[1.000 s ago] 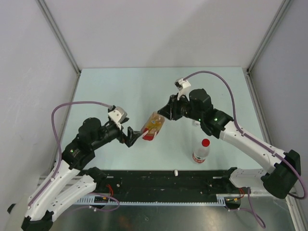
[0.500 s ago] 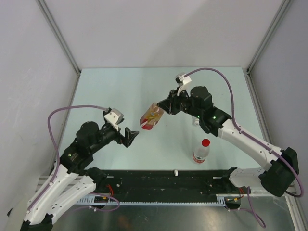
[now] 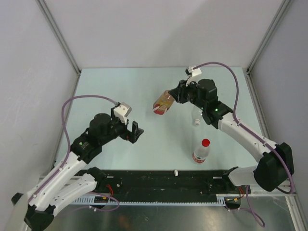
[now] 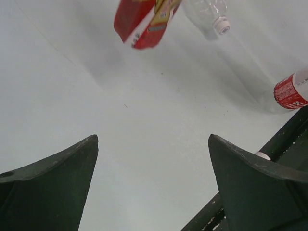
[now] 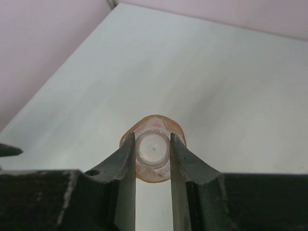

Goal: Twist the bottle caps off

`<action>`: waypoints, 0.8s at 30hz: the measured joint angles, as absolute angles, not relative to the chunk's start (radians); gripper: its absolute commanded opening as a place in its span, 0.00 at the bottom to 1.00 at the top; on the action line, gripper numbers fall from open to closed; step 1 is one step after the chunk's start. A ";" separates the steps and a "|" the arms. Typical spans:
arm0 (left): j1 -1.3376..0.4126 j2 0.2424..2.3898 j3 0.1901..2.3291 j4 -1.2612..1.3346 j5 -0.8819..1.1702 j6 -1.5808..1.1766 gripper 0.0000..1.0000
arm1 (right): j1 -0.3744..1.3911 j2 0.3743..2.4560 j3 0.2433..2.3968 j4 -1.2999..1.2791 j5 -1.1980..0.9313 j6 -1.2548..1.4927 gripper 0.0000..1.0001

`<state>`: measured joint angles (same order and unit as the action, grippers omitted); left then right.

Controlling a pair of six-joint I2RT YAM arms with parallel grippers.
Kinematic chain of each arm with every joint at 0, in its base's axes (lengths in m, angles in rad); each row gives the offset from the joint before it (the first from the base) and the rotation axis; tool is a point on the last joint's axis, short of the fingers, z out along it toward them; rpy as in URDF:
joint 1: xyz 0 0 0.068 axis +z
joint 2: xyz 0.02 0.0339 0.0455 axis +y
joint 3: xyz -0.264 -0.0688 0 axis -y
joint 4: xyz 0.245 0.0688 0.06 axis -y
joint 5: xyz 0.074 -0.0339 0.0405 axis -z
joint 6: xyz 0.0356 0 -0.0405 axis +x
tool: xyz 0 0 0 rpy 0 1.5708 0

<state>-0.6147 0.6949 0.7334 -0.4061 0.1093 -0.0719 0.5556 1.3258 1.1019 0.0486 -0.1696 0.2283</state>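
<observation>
My right gripper (image 3: 174, 98) is shut on the neck end of the amber bottle (image 3: 162, 102) and holds it tilted above the table. In the right wrist view the fingers (image 5: 126, 159) pinch the bottle's open neck (image 5: 153, 149), with the amber body (image 5: 153, 121) behind it. My left gripper (image 3: 134, 131) stands open and empty, apart from that bottle (image 4: 142, 21). A clear bottle (image 3: 196, 114) with a white cap (image 4: 222, 24) lies under the right arm. A labelled bottle (image 3: 200, 153) with a red cap (image 3: 205, 142) stands upright.
A loose white cap (image 3: 176, 172) rests on the black rail (image 3: 144, 179) at the table's near edge, also seen in the left wrist view as the cap (image 4: 263, 155). Grey walls close the table (image 3: 120, 91) on three sides.
The right arm has carried the amber bottle away from the left gripper, toward the back right. The left gripper stayed open and shifted slightly right.
</observation>
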 measured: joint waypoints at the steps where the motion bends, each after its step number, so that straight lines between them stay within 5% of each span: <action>1: -0.615 0.719 0.737 -0.405 0.109 -0.083 0.99 | 0.558 1.333 1.102 0.060 -0.144 0.208 0.00; 19: -0.614 0.685 0.752 -0.405 0.078 -0.133 0.99 | 0.647 1.695 1.250 0.083 0.091 0.036 0.03; 22: -0.614 0.664 0.740 -0.406 0.081 -0.133 0.99 | 0.653 1.725 1.285 0.075 0.101 0.045 0.09; 24: -0.614 0.659 0.737 -0.406 0.082 -0.133 0.99 | 0.657 1.737 1.298 0.072 0.113 0.048 0.22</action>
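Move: The right hand already holds the amber bottle by its neck. It hangs slanted with its foot to the left, and the bare patch of table it goes to is about 7 cm ahead of this hand, 4 cm left and 29 cm below. From this hand, the clear lying bottle is roughly 9 cm ahead and 13 cm right, and the red-capped bottle some 17 cm back and 14 cm right. From the empty left hand, the patch is about 21 cm ahead, 10 cm right and 22 cm below. Still pinching the amber bottle's neck, the right hand first carries it forward and a little left, then sinks, steeply towards the end, down to the bare table left of the clear lying bottle: about 9 cm down, 7 forward and 4 left in all, its left side rolling down some 20 degrees to swing the bottle upright. The open left hand, touching nothing, dips about 2 cm and comes back up about 3 cm, ending slightly above its start. ##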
